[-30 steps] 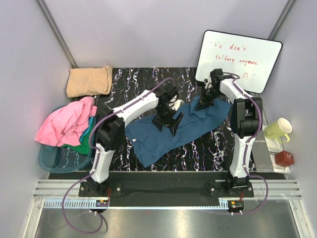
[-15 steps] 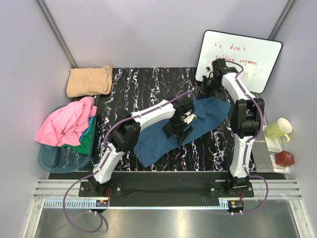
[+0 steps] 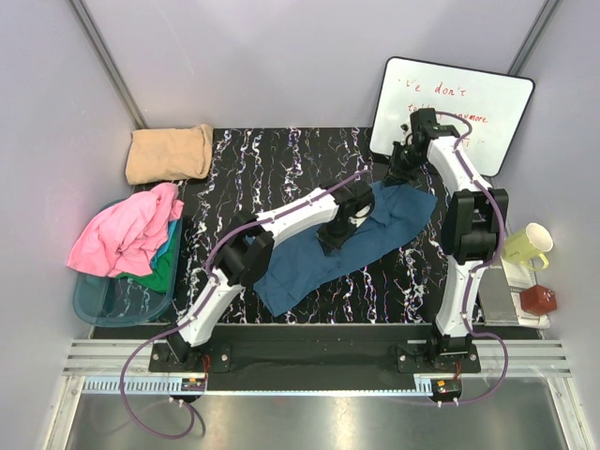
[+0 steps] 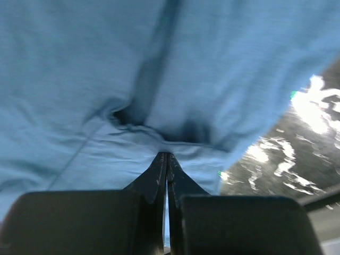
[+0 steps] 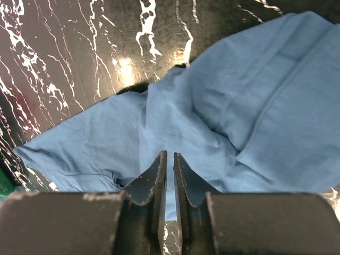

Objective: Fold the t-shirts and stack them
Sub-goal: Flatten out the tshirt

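Note:
A dark teal-blue t-shirt (image 3: 309,267) lies spread and wrinkled across the black marble table (image 3: 272,159). My left gripper (image 3: 336,232) is stretched out over its middle. In the left wrist view the gripper (image 4: 167,154) is shut with its tips pinching a puckered fold of the shirt (image 4: 212,64). My right gripper (image 3: 398,164) hovers beyond the shirt's far right end, near the whiteboard. In the right wrist view the gripper (image 5: 167,154) is shut and empty above the shirt (image 5: 255,95). A folded tan-beige t-shirt (image 3: 169,153) lies at the back left.
A pink t-shirt (image 3: 127,234) and a green one (image 3: 159,272) are heaped in a teal basin (image 3: 112,302) at the left edge. A whiteboard (image 3: 450,108) leans at the back right. A yellow-green mug (image 3: 525,246) and a red block (image 3: 539,300) stand at the right.
My left gripper has moved right and away from me across the shirt, dragging cloth with it. My right gripper has let go of the shirt's right end and drawn back toward the whiteboard.

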You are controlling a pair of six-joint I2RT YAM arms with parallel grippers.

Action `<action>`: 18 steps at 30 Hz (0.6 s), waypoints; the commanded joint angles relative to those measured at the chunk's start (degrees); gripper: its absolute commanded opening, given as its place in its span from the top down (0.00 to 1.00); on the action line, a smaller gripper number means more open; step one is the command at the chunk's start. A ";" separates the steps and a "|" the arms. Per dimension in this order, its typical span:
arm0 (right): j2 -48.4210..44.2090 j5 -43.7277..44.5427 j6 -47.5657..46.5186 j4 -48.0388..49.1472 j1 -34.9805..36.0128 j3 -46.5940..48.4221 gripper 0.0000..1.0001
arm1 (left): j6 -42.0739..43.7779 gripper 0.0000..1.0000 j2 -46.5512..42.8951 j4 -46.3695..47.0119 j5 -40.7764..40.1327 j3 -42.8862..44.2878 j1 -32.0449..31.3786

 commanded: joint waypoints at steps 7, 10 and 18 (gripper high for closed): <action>-4.80 -0.63 -0.85 -0.11 -0.56 -1.57 0.81 | -3.37 0.99 -9.17 1.32 -8.81 -3.61 1.21; -4.71 -0.72 -0.85 -0.02 -0.65 -2.01 0.80 | -3.02 0.49 -9.01 1.67 -3.01 -2.48 1.13; -4.62 0.33 -1.03 -0.11 -0.56 -2.54 0.79 | -1.09 0.36 -5.49 1.32 1.66 0.51 -1.07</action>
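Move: The t-shirt's overlapping cloth edge lies just ahead of the left hand's shut fingertips, about 1 cm forward and 1 cm below; the crease hole at its end is some 2 cm forward and 3 cm left. From the left hand the bunched fold is about 13 cm ahead and 13 cm right, the shirt's near corner about 14 cm back and 13 cm left. From the right hand, the cloth edge is roughly 18 cm back, 19 cm left and 9 cm below. At the blue shirt's overlapping edge, the left hand's shut fingertips, low at the cloth, first slide about 2.5 cm left while sinking slightly. They then open to roughly two thirds and come clear of the shirt, rising some 3.5 cm and swinging about 2 cm back to the right, still pointing down. ##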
